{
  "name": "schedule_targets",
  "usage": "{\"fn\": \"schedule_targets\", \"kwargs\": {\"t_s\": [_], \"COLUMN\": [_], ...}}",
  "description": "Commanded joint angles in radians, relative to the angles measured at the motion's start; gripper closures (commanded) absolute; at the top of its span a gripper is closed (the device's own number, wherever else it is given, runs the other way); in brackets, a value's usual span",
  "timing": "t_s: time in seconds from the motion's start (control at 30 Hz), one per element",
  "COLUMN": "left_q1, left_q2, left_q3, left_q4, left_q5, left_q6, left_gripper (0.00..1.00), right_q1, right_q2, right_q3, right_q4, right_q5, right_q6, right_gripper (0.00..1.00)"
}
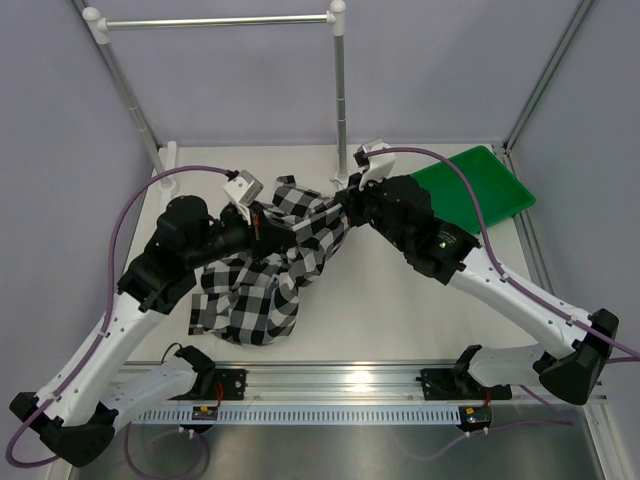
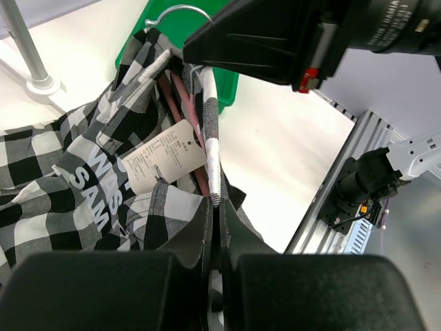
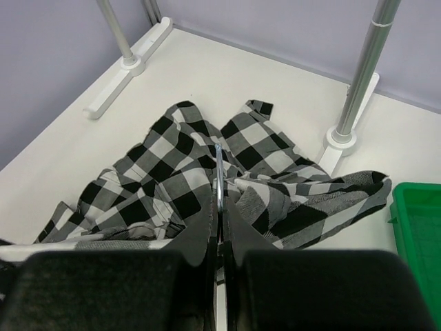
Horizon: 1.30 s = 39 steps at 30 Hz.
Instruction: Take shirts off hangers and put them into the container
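The black-and-white checked shirt [image 1: 262, 285] lies crumpled on the table left of centre, its upper part lifted between both grippers. My left gripper [image 1: 262, 222] is shut on a folded edge of the shirt [image 2: 212, 158] near its paper label [image 2: 165, 155]. The salmon-pink hanger [image 2: 180, 93] runs inside the collar, and its metal hook [image 2: 176, 9] sticks out at the top. My right gripper [image 3: 218, 207] is shut on the thin metal hook [image 3: 218, 169] above the shirt [image 3: 172, 179]. The green container [image 1: 485, 185] sits at the back right, with nothing in the part that shows.
A silver rail [image 1: 215, 20] on two posts [image 1: 340, 90] stands at the back, its white feet [image 3: 342, 134] close to the shirt. Grey walls enclose the table. An aluminium rail [image 1: 330, 385] with the arm bases runs along the near edge.
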Motion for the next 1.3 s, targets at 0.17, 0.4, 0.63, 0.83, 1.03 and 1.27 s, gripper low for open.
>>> {"fn": "schedule_targets", "kwargs": {"t_s": [0.17, 0.4, 0.63, 0.83, 1.03, 1.27], "left_q1": [-0.003, -0.003, -0.003, -0.005, -0.005, -0.003], "left_q2": [-0.090, -0.120, -0.164, -0.206, -0.239, -0.293], "left_q3": [0.070, 0.122, 0.105, 0.073, 0.006, -0.085], "left_q4": [-0.102, -0.180, -0.214, -0.251, -0.279, -0.351], "left_q5": [0.021, 0.030, 0.052, 0.049, 0.084, 0.084], "left_q6": [-0.009, -0.012, -0.038, -0.032, -0.051, -0.022], "left_gripper": [1.00, 1.00, 1.00, 1.00, 1.00, 1.00], "right_q1": [-0.009, -0.012, -0.026, -0.049, -0.067, -0.093], "right_q2": [0.052, 0.105, 0.149, 0.172, 0.194, 0.174], "right_q3": [0.070, 0.108, 0.169, 0.214, 0.266, 0.260], "right_q4": [0.014, -0.002, -0.034, -0.060, -0.109, -0.101], "right_q5": [0.252, 0.294, 0.378, 0.378, 0.393, 0.364], "right_q6": [0.019, 0.033, 0.051, 0.088, 0.100, 0.104], "right_gripper": [1.00, 1.00, 1.00, 1.00, 1.00, 1.00]}}
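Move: The left hand, shut on the shirt's edge near the collar, has the hanger's neck in the right fingers about 6 cm ahead and 9 cm to its right, roughly level. The spread lower part of the shirt lies some 10 cm left, 8 cm back and 28 cm below. From the right hand, the left hand's pinched edge is 9 cm left and 6 cm back; the container is about 28 cm right, 8 cm ahead and 27 cm down; the rack's right foot is 14 cm straight ahead, 28 cm down. Both hands stay shut and work apart: the left keeps its pinch on the shirt's edge and draws it back and to the left, about 7 cm and 4 cm, away from the hanger's neck, rising slightly on the way and then dipping some 4 cm at the end. Meanwhile the right, still holding the hanger by its hook end, carries it forward about 5 cm towards the rack's right foot, swinging clockwise some 15 degrees as it goes. ##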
